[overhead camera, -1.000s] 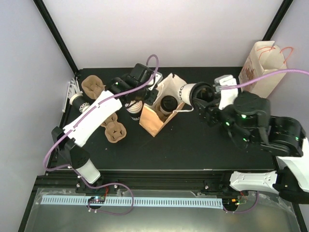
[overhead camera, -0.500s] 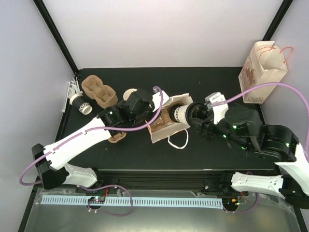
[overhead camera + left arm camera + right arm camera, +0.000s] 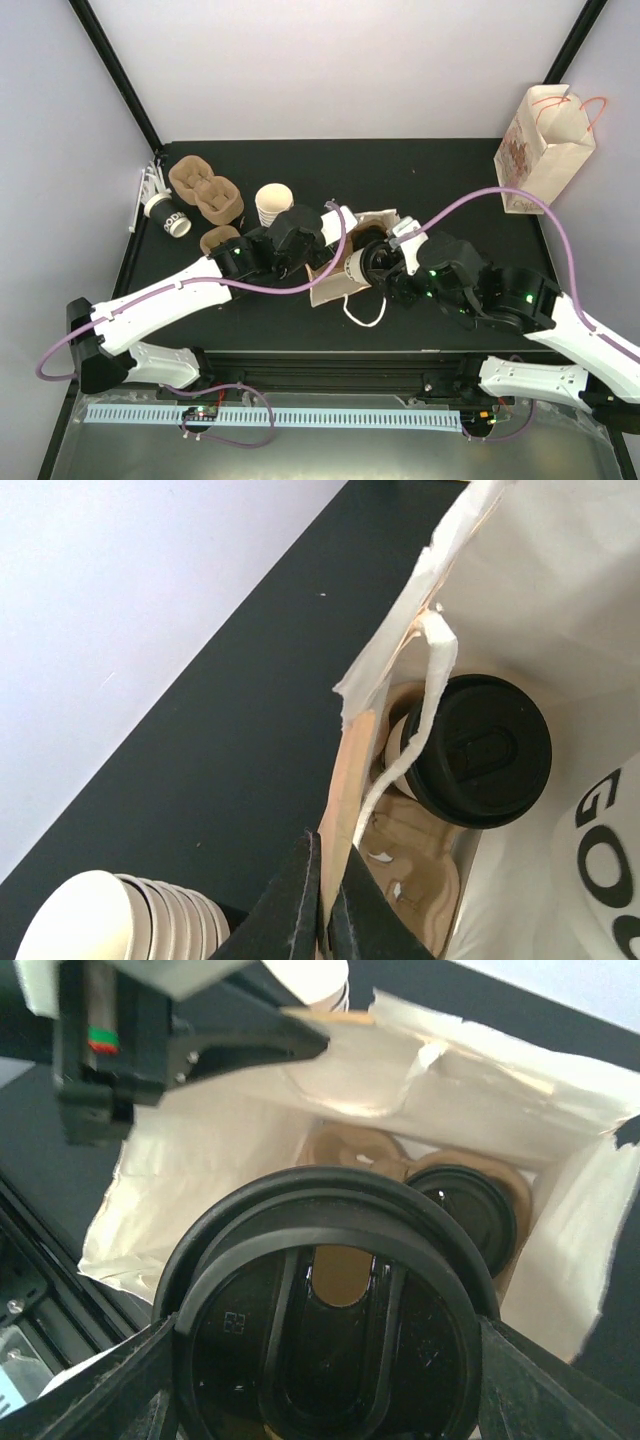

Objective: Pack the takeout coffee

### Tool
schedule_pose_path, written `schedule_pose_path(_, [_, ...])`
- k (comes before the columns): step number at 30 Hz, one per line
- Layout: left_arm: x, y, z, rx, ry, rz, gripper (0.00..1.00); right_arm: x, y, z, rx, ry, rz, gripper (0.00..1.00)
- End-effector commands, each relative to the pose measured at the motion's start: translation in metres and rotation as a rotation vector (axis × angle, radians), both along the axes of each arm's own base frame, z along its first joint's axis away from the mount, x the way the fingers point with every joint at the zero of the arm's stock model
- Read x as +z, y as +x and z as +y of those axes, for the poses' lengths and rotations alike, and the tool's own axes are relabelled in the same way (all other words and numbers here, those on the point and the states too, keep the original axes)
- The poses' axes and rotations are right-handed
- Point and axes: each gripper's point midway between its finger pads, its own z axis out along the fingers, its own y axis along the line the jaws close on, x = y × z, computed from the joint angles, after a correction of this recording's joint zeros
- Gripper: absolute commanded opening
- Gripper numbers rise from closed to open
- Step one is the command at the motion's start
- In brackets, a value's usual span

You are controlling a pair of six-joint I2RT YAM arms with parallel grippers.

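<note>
My left gripper (image 3: pixel 318 262) (image 3: pixel 326 868) is shut on the rim of the white paper bag (image 3: pixel 385 222) (image 3: pixel 520 560) (image 3: pixel 480 1080), which stands open in the middle of the table. My right gripper (image 3: pixel 376 268) (image 3: pixel 330 1360) is shut on a takeout coffee (image 3: pixel 354 268) (image 3: pixel 330 1310). That cup is tilted at the bag's mouth, its black lid facing the wrist camera. A second lidded coffee (image 3: pixel 478 750) (image 3: pixel 468 1210) sits inside the bag in a brown carrier (image 3: pixel 420 880). A third coffee (image 3: pixel 168 215) lies at the far left.
A stack of empty paper cups (image 3: pixel 273 203) (image 3: pixel 100 920) stands just left of the bag. Brown cup carriers (image 3: pixel 205 187) (image 3: pixel 218 238) lie at the left. A printed paper bag (image 3: pixel 545 140) stands at the back right corner. The bag's loose handle (image 3: pixel 365 312) lies toward the front edge.
My right gripper carried the coffee left and toward me, down to the bag's mouth. The left arm swung lower, drawing the bag nearer. The cup stack is uncovered.
</note>
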Motion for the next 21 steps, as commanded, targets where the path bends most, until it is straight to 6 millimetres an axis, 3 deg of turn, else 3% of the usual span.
schedule_pose_path(1, [0.027,0.000,0.000,0.030,-0.089,-0.058,0.02,0.000,0.003,0.010,0.007,0.049,-0.024,0.55])
schedule_pose_path(11, [0.028,-0.010,-0.001,0.024,-0.092,-0.066,0.02,-0.041,0.000,0.013,0.010,-0.026,0.058,0.55])
schedule_pose_path(21, [0.015,-0.017,-0.002,0.030,-0.073,-0.061,0.02,-0.065,-0.012,0.018,0.034,-0.015,0.133,0.54])
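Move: The right hand holds a lidded cup at the mouth of the paper bag; the carrier's empty slot in the bag lies about 7 cm ahead of this hand, 5 cm to its left and some 20 cm below. The seated cup is about 10 cm ahead, 2 cm to the right and 16 cm down, the cup stack 16 cm ahead and 18 cm left. From the left hand, already pinching the bag's rim, the slot lies 1 cm ahead, 5 cm right and 17 cm below. The right hand keeps its grip on the lidded cup and lowers it about 6.5 cm into the open bag, towards the carrier's empty slot, drifting only slightly left while the fingers tip some 5 degrees further down. Meanwhile the left hand stays shut on the bag's rim and draws it back by 1.5 to 2 cm, keeping the mouth open beside the descending cup. ##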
